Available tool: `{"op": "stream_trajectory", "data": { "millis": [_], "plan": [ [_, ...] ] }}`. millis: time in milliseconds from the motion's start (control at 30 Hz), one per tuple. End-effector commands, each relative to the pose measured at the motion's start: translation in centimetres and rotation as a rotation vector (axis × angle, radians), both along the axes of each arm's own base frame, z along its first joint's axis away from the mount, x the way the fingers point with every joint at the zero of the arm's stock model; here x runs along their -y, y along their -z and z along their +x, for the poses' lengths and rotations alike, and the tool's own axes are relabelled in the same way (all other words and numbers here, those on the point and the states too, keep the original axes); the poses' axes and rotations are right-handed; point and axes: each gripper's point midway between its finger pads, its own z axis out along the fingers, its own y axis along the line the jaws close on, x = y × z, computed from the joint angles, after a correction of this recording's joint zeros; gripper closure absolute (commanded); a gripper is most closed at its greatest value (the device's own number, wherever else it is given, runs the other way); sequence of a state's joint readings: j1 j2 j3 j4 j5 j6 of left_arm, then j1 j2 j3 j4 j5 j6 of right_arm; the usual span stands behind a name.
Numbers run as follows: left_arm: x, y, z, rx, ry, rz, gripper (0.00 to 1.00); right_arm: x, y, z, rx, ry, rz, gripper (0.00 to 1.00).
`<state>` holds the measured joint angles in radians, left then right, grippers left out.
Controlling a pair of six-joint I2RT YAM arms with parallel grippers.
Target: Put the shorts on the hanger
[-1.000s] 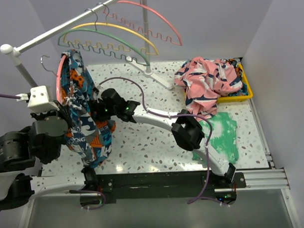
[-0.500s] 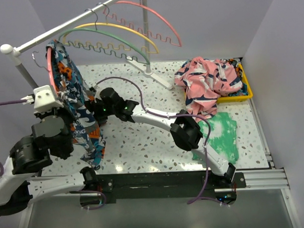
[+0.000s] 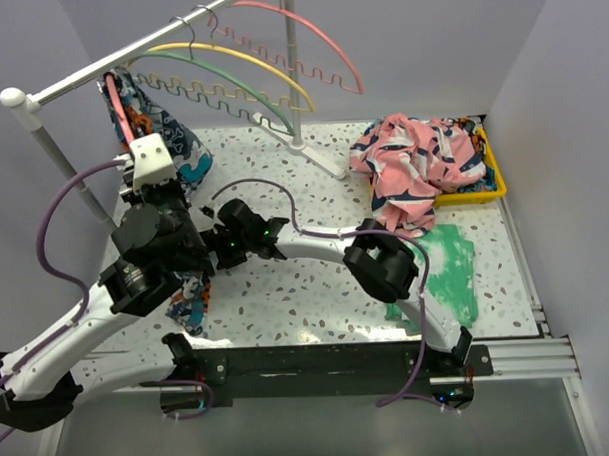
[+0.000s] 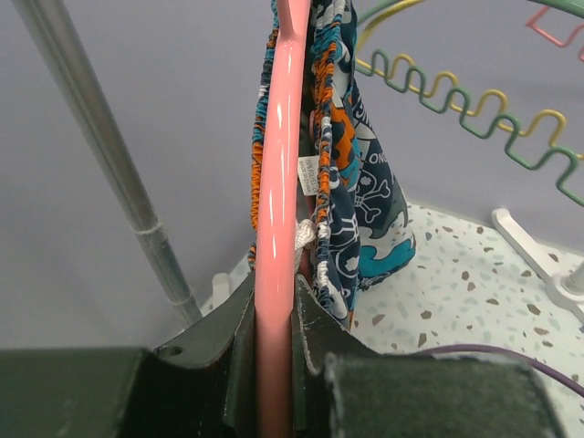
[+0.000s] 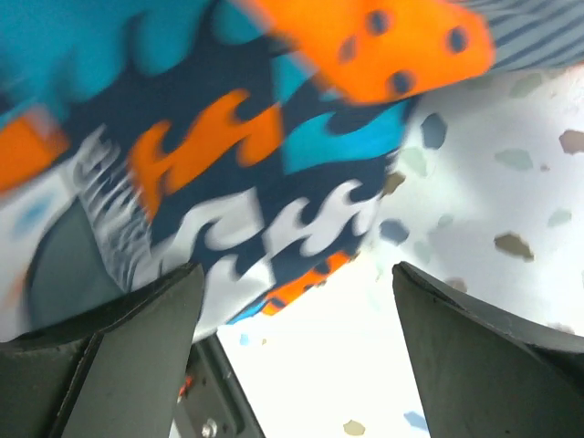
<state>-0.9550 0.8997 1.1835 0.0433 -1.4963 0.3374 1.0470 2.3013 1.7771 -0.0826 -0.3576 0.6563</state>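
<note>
The pink hanger (image 3: 118, 99) is held up close to the rack's rail, and my left gripper (image 3: 139, 144) is shut on its arch. The left wrist view shows that arch (image 4: 278, 182) pinched between the jaws of the left gripper (image 4: 274, 319). The shorts (image 3: 180, 152), printed teal, navy, orange and white, hang over the hanger and reach down past my left arm. Their elastic waistband (image 4: 351, 210) lies along the arch. My right gripper (image 3: 220, 246) stands open beside the lower cloth. In the right wrist view the right gripper (image 5: 297, 301) holds nothing, and the shorts' hem (image 5: 228, 137) hangs just beyond its fingertips.
The metal rail (image 3: 128, 54) carries a yellow hanger (image 3: 239, 60), a green hanger (image 3: 229, 83) and another pink one (image 3: 318, 32). A yellow bin (image 3: 493, 176) at the back right holds a pink-white-navy garment (image 3: 417, 159). A green cloth (image 3: 441, 268) lies on the table to the right.
My left arm has lifted the hanger and shorts up and back toward the rail. The right gripper has moved down by the lower cloth, its jaws slightly wider.
</note>
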Motion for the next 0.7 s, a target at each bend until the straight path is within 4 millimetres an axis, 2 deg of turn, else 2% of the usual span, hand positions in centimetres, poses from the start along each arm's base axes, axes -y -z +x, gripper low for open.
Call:
{"op": "stream_trajectory", "data": {
  "millis": [0, 67, 433, 500, 533, 667],
  "plan": [
    [-1.3, -2.5, 0.4, 0.102, -0.044, -0.105, 1.0, 0.6, -6.6, 0.1, 0.11, -0.024, 0.095, 0.11],
    [-1.4, -2.8, 0.7, 0.115, -0.057, -0.112, 1.0, 1.3, -5.9, -0.1, 0.108, -0.02, 0.074, 0.11],
    [-2.0, -4.8, 2.8, 0.163, -0.087, -0.109, 1.0, 3.3, -6.1, -0.9, 0.121, -0.025, 0.035, 0.11],
    [-1.6, -4.4, 3.7, 0.152, -0.067, -0.106, 1.0, 3.5, -6.1, -1.0, 0.122, -0.029, 0.031, 0.11],
    [-2.1, -4.6, 4.0, 0.158, -0.077, -0.112, 1.0, 3.6, -6.0, -1.1, 0.122, -0.029, 0.026, 0.11],
    [-2.2, -3.4, 5.7, 0.123, -0.052, -0.109, 1.0, 4.0, -6.1, -1.3, 0.127, -0.035, 0.018, 0.11]
  ]
}}
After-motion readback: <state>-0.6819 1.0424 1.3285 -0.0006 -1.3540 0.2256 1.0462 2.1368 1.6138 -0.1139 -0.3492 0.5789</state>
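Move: About 9 cm ahead of the left hand, 4 cm to its left and 12 cm above is the rail stretch facing the held hanger with the shorts. The rail's end knob is about 2 cm ahead, 13 cm left and 12 cm above; the green hanger's middle is roughly 13 cm ahead, 14 cm right, near hand height. From the right hand, that rail stretch lies about 9 cm ahead, 5 cm left and 47 cm up. Carrying the pink hanger and shorts in its still-closed fingers, the left hand reaches forward and somewhat left and up, about 5 cm in all, towards the rail, turning some 10 degrees counter-clockwise. Beside the hanging shorts leg, the open right hand draws about 4 cm right and a little back, first rising about 5 cm, then sinking some 3 cm. ##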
